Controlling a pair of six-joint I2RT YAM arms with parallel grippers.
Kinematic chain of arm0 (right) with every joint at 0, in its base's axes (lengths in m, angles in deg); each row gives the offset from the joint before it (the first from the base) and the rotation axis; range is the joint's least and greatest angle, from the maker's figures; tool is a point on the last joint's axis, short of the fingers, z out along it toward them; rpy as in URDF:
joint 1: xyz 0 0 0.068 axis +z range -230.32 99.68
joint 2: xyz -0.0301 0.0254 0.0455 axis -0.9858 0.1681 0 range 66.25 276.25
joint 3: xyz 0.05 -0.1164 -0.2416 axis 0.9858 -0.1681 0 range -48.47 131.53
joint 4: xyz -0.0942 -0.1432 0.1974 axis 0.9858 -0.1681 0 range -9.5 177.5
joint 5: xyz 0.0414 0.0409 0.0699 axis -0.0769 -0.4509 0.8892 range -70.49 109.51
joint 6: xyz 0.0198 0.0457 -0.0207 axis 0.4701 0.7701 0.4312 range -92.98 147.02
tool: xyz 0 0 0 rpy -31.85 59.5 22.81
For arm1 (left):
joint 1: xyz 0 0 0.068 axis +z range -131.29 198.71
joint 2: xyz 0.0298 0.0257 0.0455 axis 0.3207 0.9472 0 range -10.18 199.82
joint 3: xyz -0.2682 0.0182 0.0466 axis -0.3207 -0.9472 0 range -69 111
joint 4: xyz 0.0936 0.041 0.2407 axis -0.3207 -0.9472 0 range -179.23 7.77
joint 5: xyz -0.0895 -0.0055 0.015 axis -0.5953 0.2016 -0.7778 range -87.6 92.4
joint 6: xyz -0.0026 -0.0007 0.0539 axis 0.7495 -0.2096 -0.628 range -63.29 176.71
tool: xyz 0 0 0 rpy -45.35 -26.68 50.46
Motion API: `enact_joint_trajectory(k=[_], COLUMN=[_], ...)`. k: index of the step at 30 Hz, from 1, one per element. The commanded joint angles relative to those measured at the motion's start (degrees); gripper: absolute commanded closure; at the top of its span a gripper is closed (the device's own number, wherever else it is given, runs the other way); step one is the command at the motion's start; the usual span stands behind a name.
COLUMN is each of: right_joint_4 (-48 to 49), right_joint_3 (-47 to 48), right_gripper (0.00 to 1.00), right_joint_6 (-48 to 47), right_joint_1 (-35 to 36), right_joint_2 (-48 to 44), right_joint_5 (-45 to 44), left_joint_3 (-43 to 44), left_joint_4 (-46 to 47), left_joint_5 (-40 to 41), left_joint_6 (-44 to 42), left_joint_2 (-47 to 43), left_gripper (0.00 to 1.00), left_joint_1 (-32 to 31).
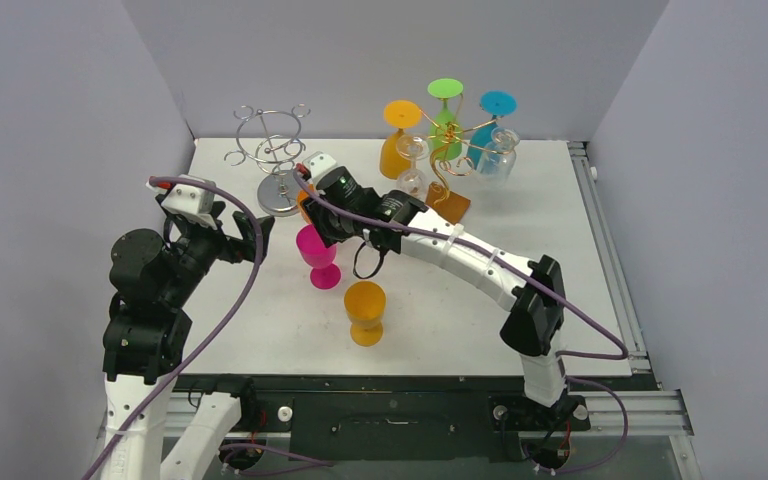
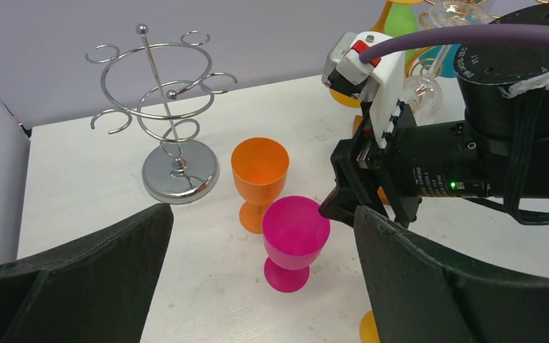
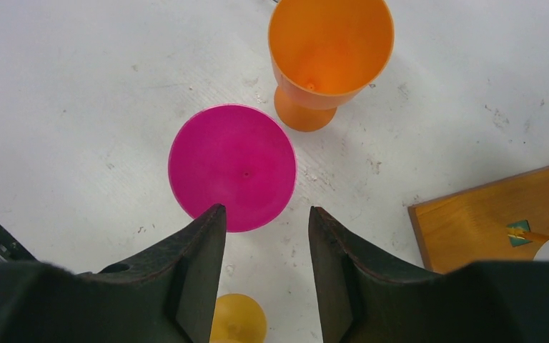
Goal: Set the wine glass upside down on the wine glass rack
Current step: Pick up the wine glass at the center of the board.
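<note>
A magenta wine glass [image 1: 317,250] stands upright on the white table, seen from above in the right wrist view [image 3: 232,164]. My right gripper [image 3: 266,209] hovers just over its near rim, open, with nothing between the fingers. An orange glass [image 3: 329,50] stands upright just beyond it, next to the silver wire rack [image 1: 275,150], which holds no glasses. My left gripper [image 2: 263,211] is wide open at the left and looks at the magenta glass [image 2: 297,232], the orange glass [image 2: 259,171] and the rack's base [image 2: 179,171].
A yellow-orange glass [image 1: 365,310] stands upright nearer the front. At the back a wooden-based rack [image 1: 449,200] carries several coloured and clear glasses hung upside down. Its wooden base [image 3: 486,214] lies right of my right gripper. Grey walls close in the table.
</note>
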Motion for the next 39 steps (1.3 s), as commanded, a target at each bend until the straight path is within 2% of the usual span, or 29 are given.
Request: enact_joint_trajectory(k=[1, 13, 16, 19, 21, 25, 32, 35, 39], right_joint_4=[0.21, 3.35, 3.94, 4.38, 4.52, 4.53, 8.84, 13.61, 18.88], right_joint_3=[-0.87, -4.01, -3.94, -3.61, -3.72, -4.91, -12.5, -18.09, -24.04], right_gripper=[0.57, 0.6, 0.7, 0.89, 0.98, 1.0, 1.0, 1.0, 1.0], right_joint_6=[-0.05, 2.58, 3.05, 3.51, 3.52, 2.86, 1.02, 0.44, 0.15], right_joint_1=[-0.96, -2.07, -2.3, -2.9, -3.3, -4.35, -5.97, -6.22, -6.04], right_joint_2=[0.76, 4.43, 4.78, 4.31, 2.9, -2.54, -19.31, -26.8, -34.44], right_joint_5=[-0.11, 8.04, 8.91, 9.48, 9.17, 8.09, 7.24, 7.94, 10.14], left_joint_3=[0.18, 0.53, 0.6, 0.58, 0.77, 1.04, 1.51, 1.83, 1.57], left_joint_4=[1.07, 1.19, 1.23, 1.04, 0.8, 0.49, -0.28, -1.65, -3.74], left_joint_5=[-0.48, -0.81, -0.99, -1.0, -0.9, -0.86, -2.83, -7.4, -18.28], left_joint_6=[-0.87, -1.05, -1.05, -1.12, -1.22, -1.54, -1.4, -1.34, -2.65], left_joint_2=[-0.08, -0.35, -0.39, -0.54, -0.53, -0.43, -0.24, -0.24, -0.43], left_gripper=[0.04, 0.04, 0.04, 0.04, 0.04, 0.04, 0.04, 0.04, 0.04], left_joint_1=[0.33, 0.33, 0.33, 0.33, 0.33, 0.37, 0.33, 0.37, 0.37])
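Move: The magenta glass stands almost under the right hand, its middle about 12 cm below, some 3 cm left and 1 cm back. The orange glass is about 8 cm farther out than the magenta one and 1 cm to its left; the standing yellow glass is 13 cm nearer and 9 cm to its right. From the left hand, the magenta glass lies some 9 cm ahead, 9 cm right and 26 cm below. Right hand sinks about 7 cm, pinches the magenta glass's rim, then lifts some 19 cm while drawing right. ##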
